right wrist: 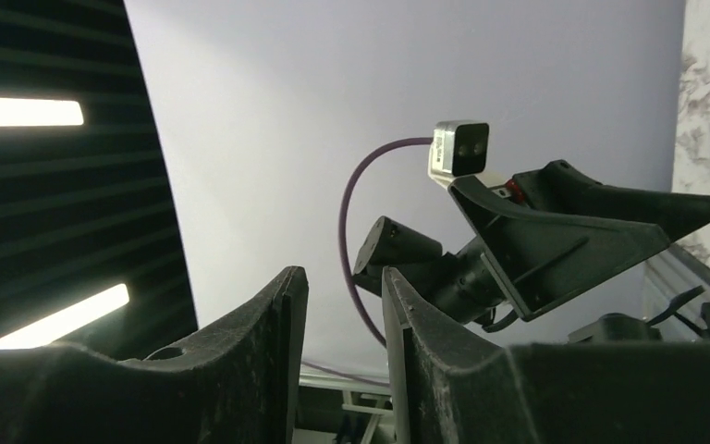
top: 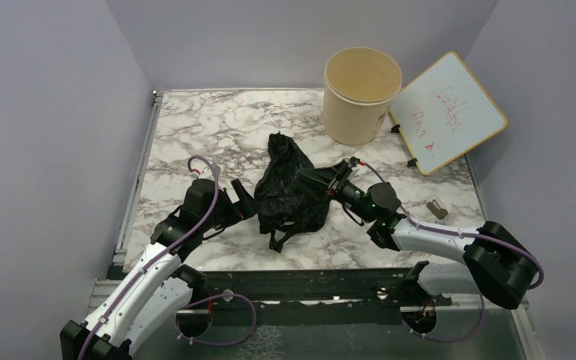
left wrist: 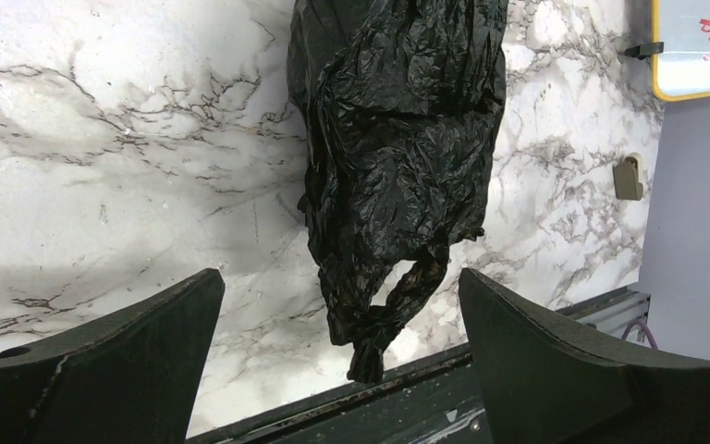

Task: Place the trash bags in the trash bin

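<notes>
One of the trash bags [top: 289,187], black and crinkled, lies in a heap mid-table; its knotted loop handle [left wrist: 397,305] points at the table's near edge. My left gripper [top: 244,199] hovers just left of the bag, wide open. In the left wrist view the bag [left wrist: 397,139] lies in front of this gripper [left wrist: 340,274], with only the handle end level with the fingertips. My right gripper [top: 328,180] is at the bag's right side. In the right wrist view it [right wrist: 344,273] stands partly open with nothing between the fingers. The beige trash bin [top: 352,120] stands upright at the back.
A yellow-framed whiteboard [top: 450,112] leans at the back right, beside the bin. A small beige clip [top: 436,208] lies on the marble near the right arm. The left arm's wrist camera [right wrist: 462,148] faces the bag. Lilac walls close in the table.
</notes>
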Controlling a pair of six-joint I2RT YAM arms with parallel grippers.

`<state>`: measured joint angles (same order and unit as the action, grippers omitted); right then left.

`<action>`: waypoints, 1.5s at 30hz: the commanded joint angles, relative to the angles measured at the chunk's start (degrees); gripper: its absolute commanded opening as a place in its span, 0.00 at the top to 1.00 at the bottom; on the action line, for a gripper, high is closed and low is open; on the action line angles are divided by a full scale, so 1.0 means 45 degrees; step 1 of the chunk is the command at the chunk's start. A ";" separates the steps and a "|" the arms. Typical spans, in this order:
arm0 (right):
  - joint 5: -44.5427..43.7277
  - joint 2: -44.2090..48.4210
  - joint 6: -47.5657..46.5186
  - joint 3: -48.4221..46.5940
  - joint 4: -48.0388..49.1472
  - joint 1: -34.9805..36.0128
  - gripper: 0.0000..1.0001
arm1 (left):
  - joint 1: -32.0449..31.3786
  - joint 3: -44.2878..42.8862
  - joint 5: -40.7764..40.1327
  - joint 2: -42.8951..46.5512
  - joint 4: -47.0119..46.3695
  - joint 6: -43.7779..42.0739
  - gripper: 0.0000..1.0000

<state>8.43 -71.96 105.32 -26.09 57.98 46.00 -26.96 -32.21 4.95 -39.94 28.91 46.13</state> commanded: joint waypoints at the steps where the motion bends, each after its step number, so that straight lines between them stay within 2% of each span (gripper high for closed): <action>1: 0.0045 -0.0286 0.0918 0.0390 0.1926 -0.0090 0.59 | 0.0020 0.0199 0.0170 0.0285 -0.0141 0.0052 0.01; 3: -0.0038 -0.0379 0.0826 0.0406 0.2407 -0.0100 0.57 | 0.0015 0.0232 0.0169 0.0222 -0.0154 -0.0045 0.01; 9: 0.0203 -0.0715 0.1171 0.0593 0.2567 -0.0257 0.40 | 0.0021 0.0840 0.0268 0.0218 -0.0157 0.0116 0.01; 12: 0.0704 -0.0721 -0.0547 0.0833 0.1970 -0.0660 0.35 | 0.0027 0.1025 0.0281 0.0301 -0.0251 0.0386 0.01; 13: 0.1047 -0.0494 -0.1484 0.0706 0.0704 -0.0850 0.35 | 0.0016 0.1066 0.0215 0.0334 -0.0278 0.0483 0.01; 14: 0.1264 -0.0119 -0.2734 0.0297 -0.1519 -0.0940 0.35 | 0.0015 0.1144 0.0168 0.0352 -0.0331 0.0576 0.01; 17: 0.0182 0.0659 -0.8776 -0.2684 -0.9595 -0.0928 0.37 | 0.0015 0.1345 0.0032 0.0361 -0.0450 0.0779 0.01; 19: -0.0555 0.0510 -1.1028 -0.4087 -1.2316 -0.0940 0.39 | 0.0016 0.1525 0.0012 0.0342 -0.0507 0.0979 0.01; 21: -0.1130 0.0532 -1.2369 -0.4615 -1.3405 -0.0944 0.41 | 0.0015 0.1695 0.0007 0.0392 -0.0604 0.1213 0.01; 23: -0.0575 0.0510 -1.3610 -0.4675 -1.3137 -0.0935 0.42 | 0.0015 0.1844 -0.0094 0.0544 -0.0622 0.1539 0.01; 26: 0.1379 -0.0477 -1.5034 -0.5333 -1.3546 -0.0609 0.44 | 0.0020 0.2109 -0.0290 0.0959 -0.0623 0.2176 0.01; 29: 0.1103 -0.1171 -1.6251 -0.5540 -1.4269 0.0403 0.46 | 0.0015 0.2334 -0.0658 0.1615 -0.0528 0.2656 0.01; 32: 0.0594 -0.1081 -1.5964 -0.5294 -1.3955 0.0936 0.45 | 0.0015 0.2343 -0.0988 0.2275 -0.0311 0.2819 0.01; 36: -0.0487 -0.0955 -1.3232 -0.5698 -1.3976 0.0893 0.36 | 0.0015 0.2299 -0.1017 0.2716 -0.0271 0.2817 0.01; 38: -0.1969 -0.1179 -1.1498 -0.6473 -1.5114 0.0886 0.36 | 0.0015 0.2275 -0.0945 0.2707 -0.0271 0.2842 0.01; 42: -0.4854 -0.2451 -0.7539 -0.8673 -1.9467 0.0868 0.39 | 0.0015 0.2259 -0.0627 0.2728 -0.0235 0.2792 0.01; 45: -0.5192 -0.3075 -0.6922 -0.9390 -2.0414 0.0870 0.38 | 0.0015 0.2260 -0.0573 0.2865 -0.0231 0.2747 0.01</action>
<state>-5.06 -82.13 61.19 -63.94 -19.57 50.13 -26.96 -21.61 2.09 -28.05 27.59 57.89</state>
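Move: The trash bag lies spread on the table, its middle about 5 cm ahead, 3 cm to the left of and some 26 cm below the empty right hand. The trash bin stands farther out, roughly 27 cm ahead of that hand, 11 cm to its right and 15 cm below it. From the wide-open left hand the bag's middle is about 7 cm ahead, 11 cm to the right and 12 cm below. Right hand drops roughly 10 cm towards the trash bag, fingers swinging down, opening wider; left sinks 3 cm. ##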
